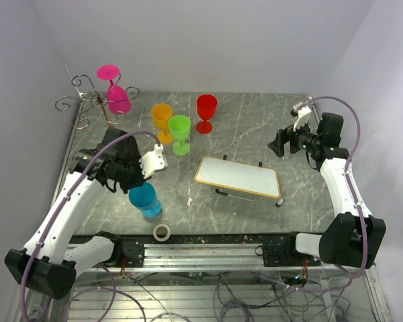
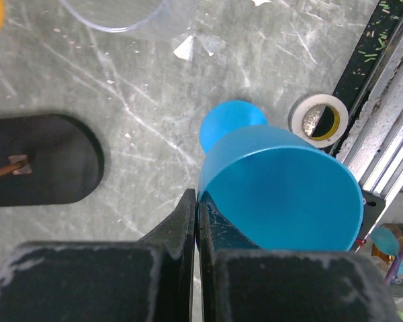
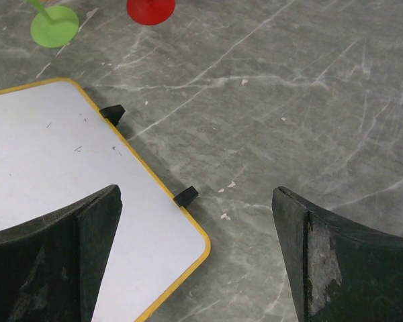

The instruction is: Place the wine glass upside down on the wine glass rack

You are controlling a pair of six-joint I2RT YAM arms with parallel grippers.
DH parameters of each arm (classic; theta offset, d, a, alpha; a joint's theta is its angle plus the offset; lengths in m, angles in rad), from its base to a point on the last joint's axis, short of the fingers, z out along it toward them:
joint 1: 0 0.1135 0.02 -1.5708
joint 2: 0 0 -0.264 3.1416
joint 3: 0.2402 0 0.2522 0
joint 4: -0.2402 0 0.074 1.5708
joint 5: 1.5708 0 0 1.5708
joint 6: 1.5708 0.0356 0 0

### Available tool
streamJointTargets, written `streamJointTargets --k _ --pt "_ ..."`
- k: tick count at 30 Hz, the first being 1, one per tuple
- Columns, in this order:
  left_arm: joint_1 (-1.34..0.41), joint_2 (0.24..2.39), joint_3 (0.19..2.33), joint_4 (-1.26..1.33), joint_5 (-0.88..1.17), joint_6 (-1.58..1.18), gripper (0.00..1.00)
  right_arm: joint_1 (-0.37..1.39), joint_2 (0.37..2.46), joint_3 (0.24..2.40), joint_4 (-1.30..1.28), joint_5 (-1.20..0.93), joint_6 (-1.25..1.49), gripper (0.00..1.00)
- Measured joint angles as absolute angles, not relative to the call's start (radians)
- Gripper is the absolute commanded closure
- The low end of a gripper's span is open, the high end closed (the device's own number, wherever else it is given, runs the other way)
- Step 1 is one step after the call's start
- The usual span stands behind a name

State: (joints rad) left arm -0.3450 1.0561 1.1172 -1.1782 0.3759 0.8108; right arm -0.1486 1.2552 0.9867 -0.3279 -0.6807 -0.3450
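A blue wine glass [image 1: 145, 199] stands mouth-up near the front left of the table. My left gripper [image 1: 136, 186] is shut on its rim. In the left wrist view the left gripper [image 2: 197, 198] pinches the wall of the blue bowl [image 2: 289, 194], one finger inside and one outside, with the blue foot [image 2: 232, 122] showing below. The wine glass rack [image 1: 97, 102] stands at the back left; its black oval base [image 2: 43, 159] lies left of the glass. A pink glass [image 1: 117, 98] hangs upside down on the rack. My right gripper [image 1: 282, 143] [image 3: 196, 194] is open over bare table.
Orange [image 1: 162, 121], green [image 1: 180, 133] and red [image 1: 206, 111] wine glasses stand upright at the back centre. A white board with a yellow rim [image 1: 238, 178] [image 3: 67, 174] lies mid-table. A tape roll [image 1: 162, 232] [image 2: 318, 121] sits by the front rail, close to the blue glass.
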Motion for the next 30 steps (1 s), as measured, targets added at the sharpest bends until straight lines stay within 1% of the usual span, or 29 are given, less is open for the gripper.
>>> streamJointTargets --k 7,11,15,21,26,30 --pt "-0.347 1.033 1.29 -1.306 0.305 0.804 0.93 -0.149 1.258 1.121 -0.462 -0.667 -0.408 0.06" --pt "-0.348 1.029 1.403 -1.37 0.291 0.781 0.93 -0.149 1.261 1.224 -0.558 -0.709 -0.445 0.05" --pt "-0.349 1.034 1.576 -1.432 0.298 0.76 0.93 -0.147 1.261 1.303 -0.614 -0.776 -0.445 0.04" --pt "-0.349 1.051 1.835 -1.455 0.416 0.758 0.93 -0.108 1.261 1.375 -0.606 -0.868 -0.367 0.05" --pt "-0.35 1.14 2.07 -1.448 0.485 0.728 0.93 -0.036 1.261 1.396 -0.562 -0.902 -0.29 0.05" --pt "-0.35 1.173 2.122 -1.365 0.521 0.67 0.93 0.009 1.265 1.446 -0.533 -0.928 -0.231 0.05"
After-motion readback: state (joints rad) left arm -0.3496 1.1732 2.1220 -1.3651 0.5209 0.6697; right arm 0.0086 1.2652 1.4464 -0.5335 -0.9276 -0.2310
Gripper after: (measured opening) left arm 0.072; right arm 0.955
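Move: The left hand already pinches the blue wine glass by its rim; the rack's hooks are about 20 cm ahead of it, 9 cm left and 15 cm higher. The pink glass hangs about 22 cm ahead, 4 cm left and 10 cm up, while the green glass stands some 21 cm ahead and 12 cm right, 9 cm lower. From the empty right hand the blue glass lies about 45 cm left, 19 cm back and 11 cm lower. The left hand keeps its pinch on the blue glass's rim and carries it almost straight up, some 28 cm, easing back slightly and then a little to the right, while the wrist swings the fingertips up from the table and rolls, swinging the glass's foot out to the right. Meanwhile the open right hand rises about 16 cm and then also sweeps left towards the blue glass, turning counter-clockwise as it comes, touching nothing. ##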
